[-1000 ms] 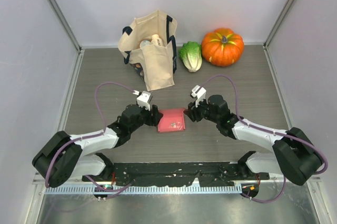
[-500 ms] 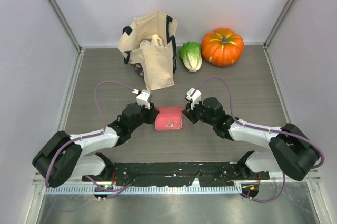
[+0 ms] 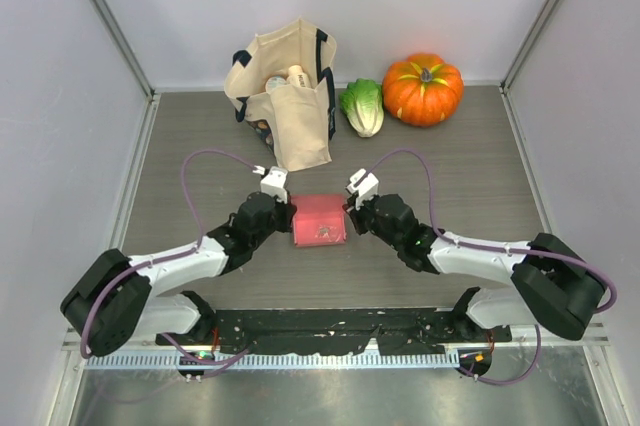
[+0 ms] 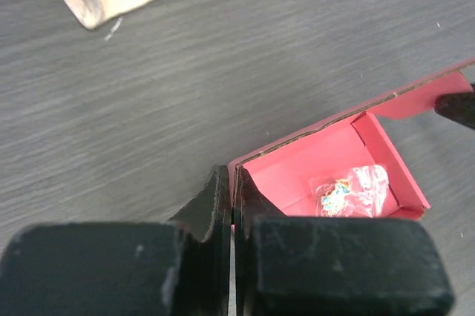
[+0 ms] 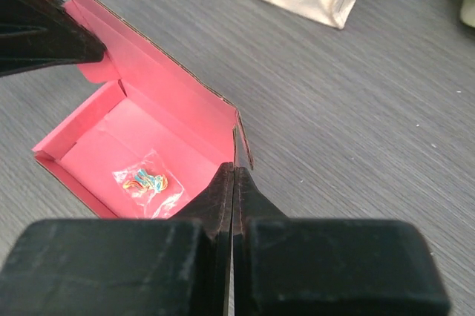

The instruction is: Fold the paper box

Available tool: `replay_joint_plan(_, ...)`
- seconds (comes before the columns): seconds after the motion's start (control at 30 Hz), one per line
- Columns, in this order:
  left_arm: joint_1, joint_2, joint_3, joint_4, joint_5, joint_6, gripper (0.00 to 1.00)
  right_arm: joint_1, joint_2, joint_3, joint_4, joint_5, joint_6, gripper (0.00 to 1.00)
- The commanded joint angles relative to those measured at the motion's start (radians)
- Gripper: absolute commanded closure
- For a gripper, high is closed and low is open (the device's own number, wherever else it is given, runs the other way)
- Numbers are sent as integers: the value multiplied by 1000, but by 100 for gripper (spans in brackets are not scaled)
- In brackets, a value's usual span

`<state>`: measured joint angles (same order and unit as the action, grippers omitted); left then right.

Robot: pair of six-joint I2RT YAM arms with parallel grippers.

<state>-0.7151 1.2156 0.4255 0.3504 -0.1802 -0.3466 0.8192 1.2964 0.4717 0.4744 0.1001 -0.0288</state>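
The pink paper box sits open-topped on the table between my two grippers, with its walls standing up. A small clear packet with colourful bits lies inside it. My left gripper is shut on the box's left wall; in the left wrist view the card edge runs in between its closed fingers. My right gripper is shut on the box's right wall, seen in the right wrist view at the corner of the box. The left fingers show at the far end there.
A beige tote bag with items in it stands at the back. A green cabbage and an orange pumpkin lie to its right. Grey walls enclose the table on three sides.
Both grippers have moved inward and slightly away from the bases. The box has shifted a little left and back, looks narrower, and its side walls stand more upright.
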Motion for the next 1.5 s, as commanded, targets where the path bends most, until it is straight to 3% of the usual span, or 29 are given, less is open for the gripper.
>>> replay_joint_plan(0.0,-15,53,104,13,-206,-95,100,32,10,45,105,242,85,99)
replay_joint_plan(0.07,-20,117,159,7,-258,-130,100,43,56,80,125,355,111,99)
replay_joint_plan(0.23,-33,255,314,-45,-459,-219,100,57,171,151,168,446,144,99)
replay_joint_plan(0.4,-69,384,338,68,-573,-217,100,78,290,159,308,539,133,99)
replay_joint_plan(0.53,-72,413,297,128,-584,-206,100,113,339,157,363,641,106,99)
replay_joint_plan(0.8,-76,383,193,228,-542,-216,100,139,376,134,360,656,179,99)
replay_joint_plan(1.2,-89,311,111,280,-487,-190,100,169,345,289,-5,736,389,99)
replay_joint_plan(1.47,-101,321,101,300,-487,-174,100,175,380,251,13,777,450,99)
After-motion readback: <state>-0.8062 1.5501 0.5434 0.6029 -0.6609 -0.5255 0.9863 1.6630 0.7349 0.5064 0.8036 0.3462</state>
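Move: My closed fingertips already hold the two upper corners of the box's raised far panel. The box's middle lies about 6 cm to my left hand's right, 4 cm nearer me and 4 cm lower; for my right hand it is roughly 6 cm left, equally near and low. Ahead of the left hand, the tote hem is some 13 cm out and 2 cm right; the lettuce is about 30 cm out, 17 cm right. I take the box forward towards the tote hem with both hands, keeping my pinch on the panel corners: up about 1.5 cm while going 6 to 8 cm out, then down some 2 cm. My left hand eases back about 2 cm and my right drifts slightly left; meanwhile the left wrist turns some 25 degrees counter-clockwise, the right some 35 clockwise, until both point nearly straight ahead. ##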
